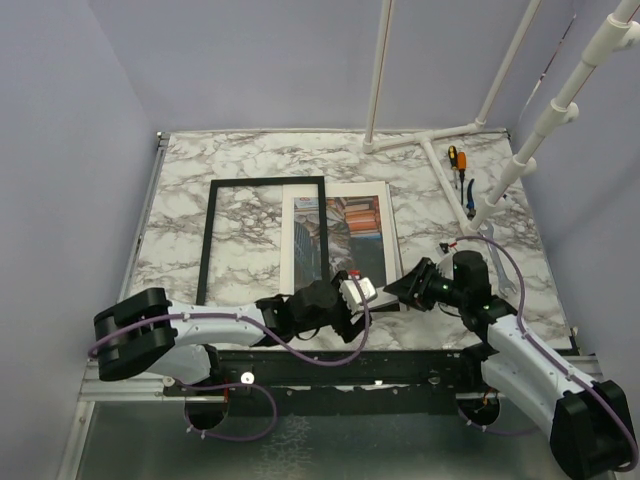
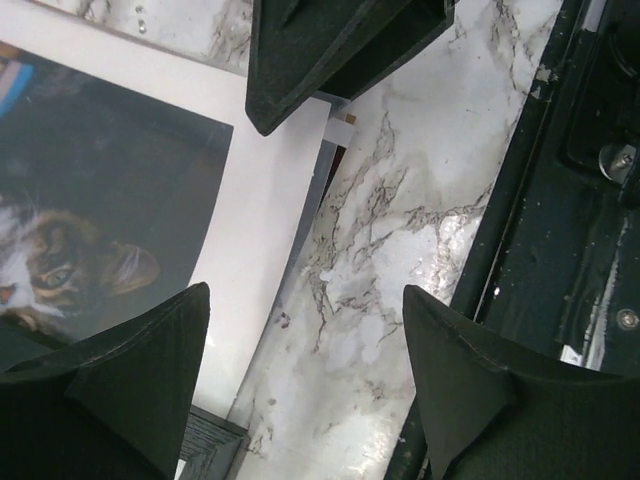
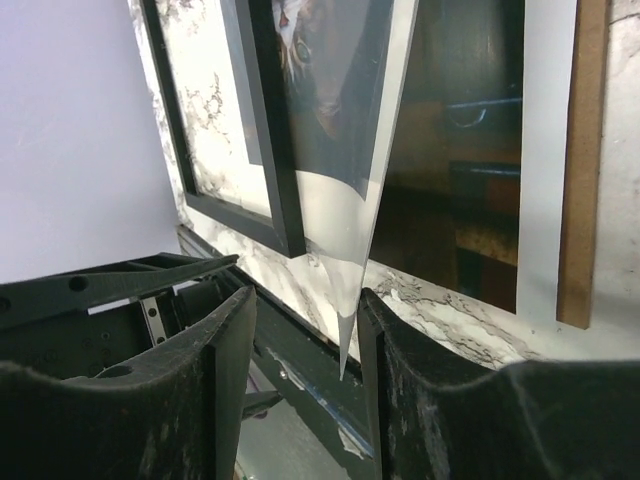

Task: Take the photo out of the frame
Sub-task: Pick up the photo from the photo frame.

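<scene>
The photo, a cat print with white edges, lies on the marble table with its left part under the right bar of the black frame. My right gripper is at the photo's near right corner. In the right wrist view that corner curls up and hangs between the fingers of my right gripper, close to the right finger; a gap shows on both sides. My left gripper hovers open over bare marble beside the photo's white edge, with a frame corner below.
A brown backing board lies under the photo's right side. Screwdrivers and pliers rest at the back right beside a white pipe stand. A black rail runs along the table's near edge.
</scene>
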`<move>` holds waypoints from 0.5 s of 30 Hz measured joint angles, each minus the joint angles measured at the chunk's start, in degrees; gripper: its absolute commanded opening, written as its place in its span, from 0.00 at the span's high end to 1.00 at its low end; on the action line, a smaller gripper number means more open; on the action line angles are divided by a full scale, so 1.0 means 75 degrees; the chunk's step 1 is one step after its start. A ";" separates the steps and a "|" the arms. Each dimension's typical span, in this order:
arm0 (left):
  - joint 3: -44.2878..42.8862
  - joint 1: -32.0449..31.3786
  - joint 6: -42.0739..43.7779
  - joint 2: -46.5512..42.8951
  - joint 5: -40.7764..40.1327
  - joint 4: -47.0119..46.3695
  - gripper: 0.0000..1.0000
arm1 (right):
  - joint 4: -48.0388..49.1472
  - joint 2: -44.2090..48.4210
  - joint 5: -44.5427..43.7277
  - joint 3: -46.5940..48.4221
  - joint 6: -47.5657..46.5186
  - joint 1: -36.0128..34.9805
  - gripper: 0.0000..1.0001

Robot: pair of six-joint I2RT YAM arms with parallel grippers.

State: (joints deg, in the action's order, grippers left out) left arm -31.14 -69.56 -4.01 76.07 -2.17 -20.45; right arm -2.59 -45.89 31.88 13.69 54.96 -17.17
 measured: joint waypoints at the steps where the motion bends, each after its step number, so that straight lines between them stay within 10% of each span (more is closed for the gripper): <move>1: 0.0044 -0.0076 0.0175 0.0003 -0.0143 -0.0090 0.25 | 0.0003 -0.0023 0.0017 0.0000 0.0035 0.0000 0.54; 5: 0.0082 -0.0408 0.0653 0.0221 -0.0769 -0.0533 0.46 | 0.0035 -0.0029 0.0079 0.0000 0.0134 0.0000 0.54; 15: 0.0079 -0.0621 0.1218 0.1105 -0.1539 -0.1425 0.42 | 0.0117 -0.0023 0.0152 0.0000 0.0306 0.0000 0.54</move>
State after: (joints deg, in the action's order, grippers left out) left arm -30.55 -74.22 5.13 84.36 -13.72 -31.14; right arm -1.72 -46.06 33.01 13.69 57.25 -17.17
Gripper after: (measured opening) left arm 0.542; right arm 0.463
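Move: The left hand, empty, has the photo's near edge about 3 cm ahead, 2 cm to its right and 3 cm below. The empty frame's near right corner lies some 7 cm left of this hand, 1 cm ahead and 6 cm below. The right hand already pinches the photo's near right corner between its fingers; from it, the stretch of edge the left hand goes for is about 6 cm left, 1 cm back and 2 cm below. The left hand eases about 1.5 cm down, forward and right towards the photo's near edge, partly closing its fingers. ##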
